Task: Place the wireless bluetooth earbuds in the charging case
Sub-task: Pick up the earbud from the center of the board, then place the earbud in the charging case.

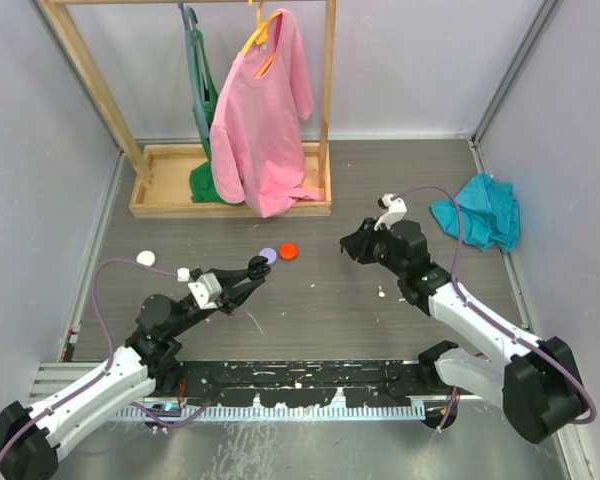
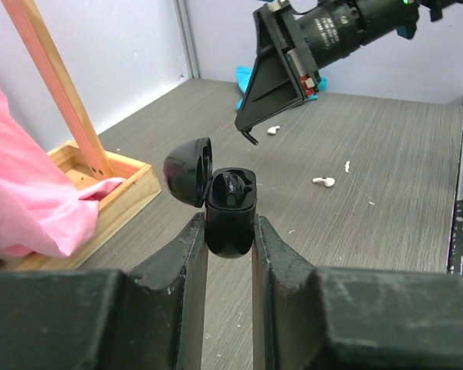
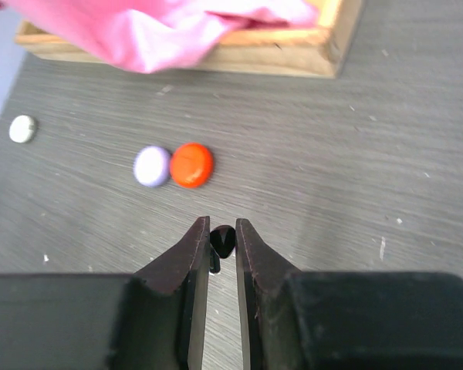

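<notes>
My left gripper (image 2: 229, 225) is shut on a black charging case (image 2: 230, 231), held upright above the table. Its lid (image 2: 187, 169) hangs open to the left, and a dark earbud (image 2: 231, 189) sits in the case. In the top view this gripper (image 1: 255, 272) is left of centre. My right gripper (image 3: 221, 223) is shut on a small black earbud (image 3: 224, 240) pinched at its tips. It hovers (image 1: 350, 243) to the right of the case and apart from it. Two white earbuds (image 2: 323, 182) (image 2: 272, 130) lie on the table beyond the case.
A lilac round case (image 3: 152, 166) and a red one (image 3: 191, 164) lie side by side; a white one (image 1: 145, 258) lies further left. At the back stands a wooden rack (image 1: 230, 205) with a pink shirt (image 1: 265, 120). A teal cloth (image 1: 480, 215) lies at the right.
</notes>
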Robot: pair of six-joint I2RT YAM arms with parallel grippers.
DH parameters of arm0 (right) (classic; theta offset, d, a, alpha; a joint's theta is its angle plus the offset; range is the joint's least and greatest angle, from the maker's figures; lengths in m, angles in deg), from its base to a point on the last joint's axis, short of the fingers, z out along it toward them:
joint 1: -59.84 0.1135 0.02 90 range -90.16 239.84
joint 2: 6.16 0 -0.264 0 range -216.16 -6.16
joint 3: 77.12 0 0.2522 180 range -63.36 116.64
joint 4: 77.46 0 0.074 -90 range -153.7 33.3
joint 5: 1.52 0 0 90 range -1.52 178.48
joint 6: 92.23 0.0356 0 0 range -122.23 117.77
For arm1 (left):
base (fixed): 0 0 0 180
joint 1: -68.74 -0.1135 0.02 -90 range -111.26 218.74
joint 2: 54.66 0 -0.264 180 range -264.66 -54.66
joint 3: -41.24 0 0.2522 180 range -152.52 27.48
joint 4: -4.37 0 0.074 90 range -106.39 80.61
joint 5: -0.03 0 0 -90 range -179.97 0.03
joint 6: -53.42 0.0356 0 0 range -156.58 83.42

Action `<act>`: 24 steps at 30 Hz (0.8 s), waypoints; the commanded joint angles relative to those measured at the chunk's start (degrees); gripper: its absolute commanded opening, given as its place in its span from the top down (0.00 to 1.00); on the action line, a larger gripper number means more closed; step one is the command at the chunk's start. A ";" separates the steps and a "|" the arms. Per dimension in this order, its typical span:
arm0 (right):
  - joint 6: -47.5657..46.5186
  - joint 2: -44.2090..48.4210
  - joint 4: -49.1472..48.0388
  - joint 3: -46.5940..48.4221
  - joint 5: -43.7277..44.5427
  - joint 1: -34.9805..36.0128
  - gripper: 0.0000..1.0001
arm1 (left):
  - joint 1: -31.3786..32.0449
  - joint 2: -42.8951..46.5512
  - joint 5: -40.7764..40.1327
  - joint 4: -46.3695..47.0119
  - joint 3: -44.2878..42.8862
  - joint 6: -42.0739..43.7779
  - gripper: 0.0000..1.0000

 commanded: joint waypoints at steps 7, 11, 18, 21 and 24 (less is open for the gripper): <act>-3.90 8.95 -28.89 -6.92 -4.20 7.22 0.84 | 0.11 1.25 -1.10 3.99 -0.25 0.07 1.00; -5.14 9.46 -35.10 -7.67 -3.91 11.69 0.84 | 0.08 1.49 -0.33 4.39 -0.16 -0.20 1.00; -7.08 7.30 -44.65 -7.69 -2.60 18.18 0.84 | 0.08 1.87 -0.28 5.21 0.22 -0.45 1.00; -7.64 6.02 -47.77 -7.28 -2.54 20.62 0.84 | 0.10 2.12 -0.14 5.16 0.20 -0.66 1.00; -8.86 4.32 -49.81 -6.58 -2.44 22.83 0.84 | 0.04 2.31 0.01 5.19 0.22 -0.75 1.00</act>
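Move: Some 17 cm to the left of the right hand, about 10 cm nearer the base and 7 cm higher, is the open black charging case, held in the left fingertips; it lies practically at the left hand's own hand point. On the board roughly 13 cm below the right hand lie the red disc, 11 cm left and 4 cm ahead, the purple disc, 15 cm left and 3 cm ahead, and the white earbud, 11 cm right and 5 cm back. Lifting the black earbud already pinched in its closed fingertips, the right hand climbs some 14 cm while swinging about 10 cm left and 8 cm back towards the open case. On the way its wrist tips the fingers up by roughly 35 degrees and turns them counter-clockwise, from forward-left and down to mostly leftward. The left hand keeps holding the case almost still. ##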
